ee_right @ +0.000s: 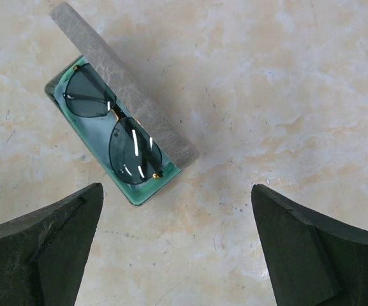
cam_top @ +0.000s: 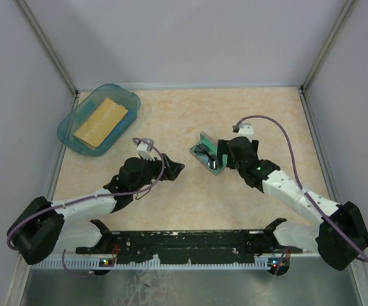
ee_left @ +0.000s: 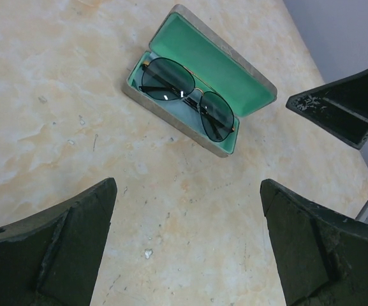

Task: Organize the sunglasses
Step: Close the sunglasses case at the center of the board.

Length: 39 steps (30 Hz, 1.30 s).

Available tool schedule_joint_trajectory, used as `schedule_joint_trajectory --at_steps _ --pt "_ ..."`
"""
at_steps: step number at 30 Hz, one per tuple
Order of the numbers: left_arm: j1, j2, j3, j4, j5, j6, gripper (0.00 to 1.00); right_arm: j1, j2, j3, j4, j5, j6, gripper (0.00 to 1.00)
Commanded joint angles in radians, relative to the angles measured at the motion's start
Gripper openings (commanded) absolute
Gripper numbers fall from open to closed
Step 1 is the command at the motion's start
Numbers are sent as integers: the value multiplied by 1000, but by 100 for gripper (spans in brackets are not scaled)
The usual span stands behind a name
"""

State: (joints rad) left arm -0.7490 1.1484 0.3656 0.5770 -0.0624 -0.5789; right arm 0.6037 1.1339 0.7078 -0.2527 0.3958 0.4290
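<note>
The sunglasses (ee_left: 187, 99) lie folded, lenses up, inside the open grey case (ee_left: 242, 64) with green lining, on the table's middle. They also show in the right wrist view (ee_right: 110, 127), partly under the raised lid (ee_right: 123, 83). In the top view the case (cam_top: 208, 155) stands between both arms. My left gripper (cam_top: 174, 169) is open and empty just left of the case; its jaws (ee_left: 187, 242) stand wide over bare table. My right gripper (cam_top: 224, 153) is open and empty close to the case's right side, above bare table (ee_right: 177, 248).
A teal plastic tray (cam_top: 123, 99) holding a tan rectangular pad (cam_top: 101, 120) sits at the back left by the wall. Grey walls close in the table on three sides. A black rail (cam_top: 184, 242) runs along the near edge.
</note>
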Motion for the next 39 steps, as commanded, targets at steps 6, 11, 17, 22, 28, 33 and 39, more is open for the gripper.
schedule_joint_trajectory --at_steps 6,11,17,22,28,33,39 --pt "-12 208 176 -59 64 64 100 -133 54 165 9 -5 -63 99" --pt "-29 328 276 -132 25 118 100 -209 152 236 10 -37 -85 99" --pt "-64 462 389 -220 -51 199 100 -217 290 302 1 -52 -108 99" --pt "-100 525 451 -274 -148 310 100 -216 305 301 27 -63 -118 99" --pt "-112 584 466 -228 -144 447 100 -217 339 326 28 -78 -130 99" --pt "-118 606 429 -109 -97 567 100 -217 348 331 35 -89 -127 99" --pt "-120 625 380 33 -11 644 100 -217 355 335 36 -95 -128 99"
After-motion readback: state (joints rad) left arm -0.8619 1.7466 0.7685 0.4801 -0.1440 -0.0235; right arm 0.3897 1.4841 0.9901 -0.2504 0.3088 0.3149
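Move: Some 8 cm ahead of the left hand, about 14 cm to its right and 11 cm below lies the open sunglasses case, with the sunglasses in its tray. The raised lid, which the right hand has to get behind, stands on the tray's far, right-hand side. From the right hand the lid is roughly 7 cm ahead, 7 cm left and 7 cm lower; case and sunglasses lie about 5 cm ahead, 9 cm left and 10 cm down. Sinking about 9 cm while going right and forward, the left hand closes in on the open front of the case, rolling some 35 degrees with its left side up as its fingers dip. The right hand travels forward nearly 9 cm and a little right, arcing up and back down past the lid's right end to its outer side. Both grippers stay wide open and touch nothing yet. ##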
